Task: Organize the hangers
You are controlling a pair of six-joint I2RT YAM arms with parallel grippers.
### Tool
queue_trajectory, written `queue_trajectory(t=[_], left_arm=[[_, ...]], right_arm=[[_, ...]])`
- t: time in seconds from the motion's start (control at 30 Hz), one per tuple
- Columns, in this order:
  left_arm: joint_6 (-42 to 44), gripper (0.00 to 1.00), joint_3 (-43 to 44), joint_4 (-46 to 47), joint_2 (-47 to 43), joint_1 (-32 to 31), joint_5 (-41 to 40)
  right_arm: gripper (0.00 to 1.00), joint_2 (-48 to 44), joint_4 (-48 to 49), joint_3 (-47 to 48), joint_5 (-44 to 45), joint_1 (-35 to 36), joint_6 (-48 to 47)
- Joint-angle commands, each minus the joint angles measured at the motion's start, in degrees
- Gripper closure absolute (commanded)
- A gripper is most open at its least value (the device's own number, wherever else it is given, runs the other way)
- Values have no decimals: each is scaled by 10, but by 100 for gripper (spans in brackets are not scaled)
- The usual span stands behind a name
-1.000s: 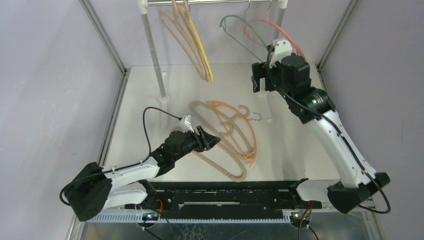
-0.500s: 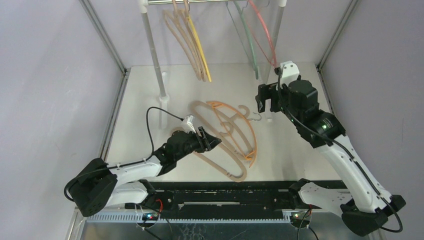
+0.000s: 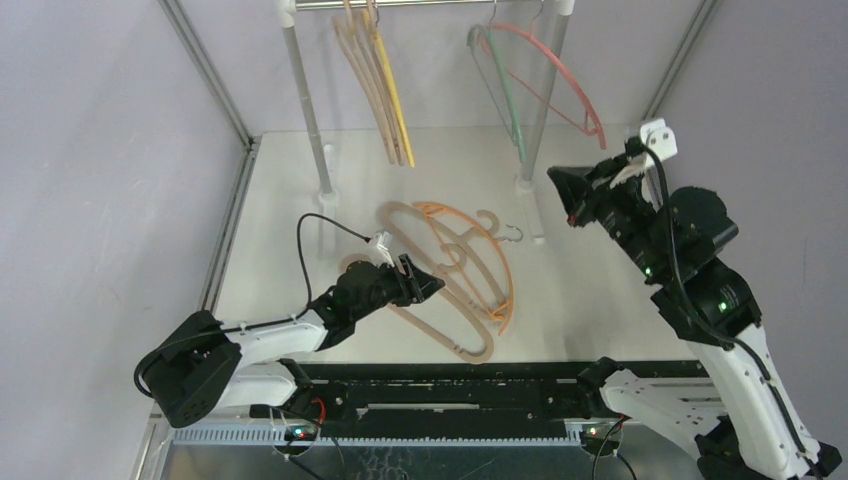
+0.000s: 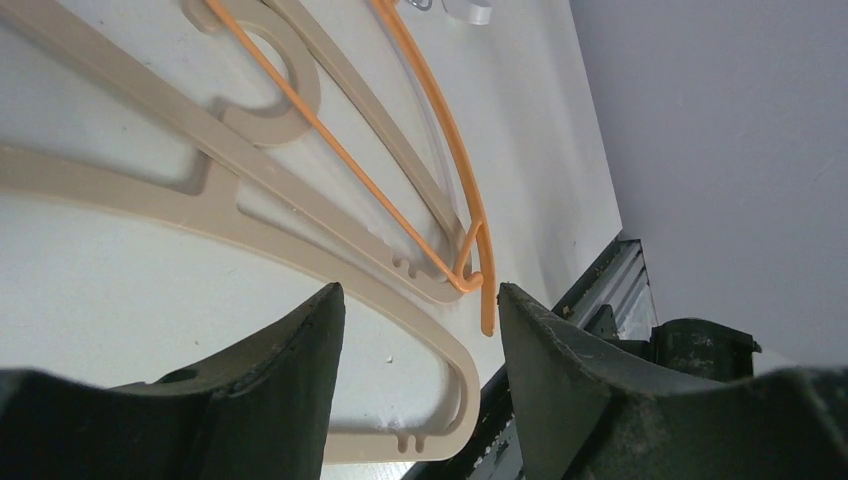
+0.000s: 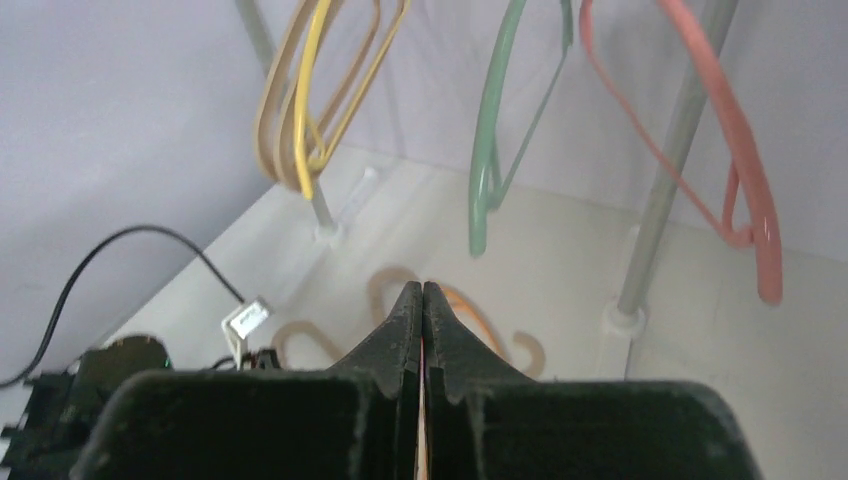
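Two beige hangers (image 3: 440,290) and a thin orange hanger (image 3: 503,275) lie overlapped on the table. My left gripper (image 3: 428,285) stands open at their left side; in the left wrist view the rounded end of a beige hanger (image 4: 440,340) lies on the table between its fingertips (image 4: 418,292), untouched, with the orange hanger (image 4: 450,140) just beyond. On the rail hang beige hangers (image 3: 365,80), a yellow hanger (image 3: 393,90), a green hanger (image 3: 508,95) and a pink hanger (image 3: 565,80). My right gripper (image 3: 562,190) is shut and empty, right of the rail's post, pointing level.
The rail frame's left post (image 3: 308,110) and right post (image 3: 538,125) stand on white feet on the table. A black cable (image 3: 305,250) loops by the left wrist. A black track (image 3: 450,385) runs along the near edge. Metal frame bars (image 3: 215,85) flank the table.
My right arm has drawn back to the right, away from the rail, and its jaws have shut. The green and pink hangers swing on the rail. The left arm has barely moved.
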Motion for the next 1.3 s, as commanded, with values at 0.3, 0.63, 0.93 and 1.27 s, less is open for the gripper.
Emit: queue_trajectory(t=[0.3,0.63,0.93,1.27], left_arm=[[11,38,22,29,-34,-4,1],[19,38,14,21,-44,-4,0],[16,37,19,31,-18,-4,11],[21,37,20,34,-8,-4,10]], right_arm=[[100,274,129,217,-44,-117,-14],[100,342,255,210,-44,-136,-10],[100,360,324,195,6,-149,-18],[100,430,357,232,48,-151,-36]])
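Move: From the closed right hand the pink hanger's middle lies about 28 cm ahead, 3 cm to the right and some 3 cm higher, hanging from the rail. The green hanger hangs about 9 cm to the left of it, level with it in reach; the rail's right post stands some 6 cm beyond it and 3 cm farther right. From the left hand the pink hanger is roughly 30 cm ahead, 17 cm right and 35 cm up. Right hand, fingers still shut, sweeps some 24 cm forward towards the pink hanger, turning nearly 20 degrees clockwise. ##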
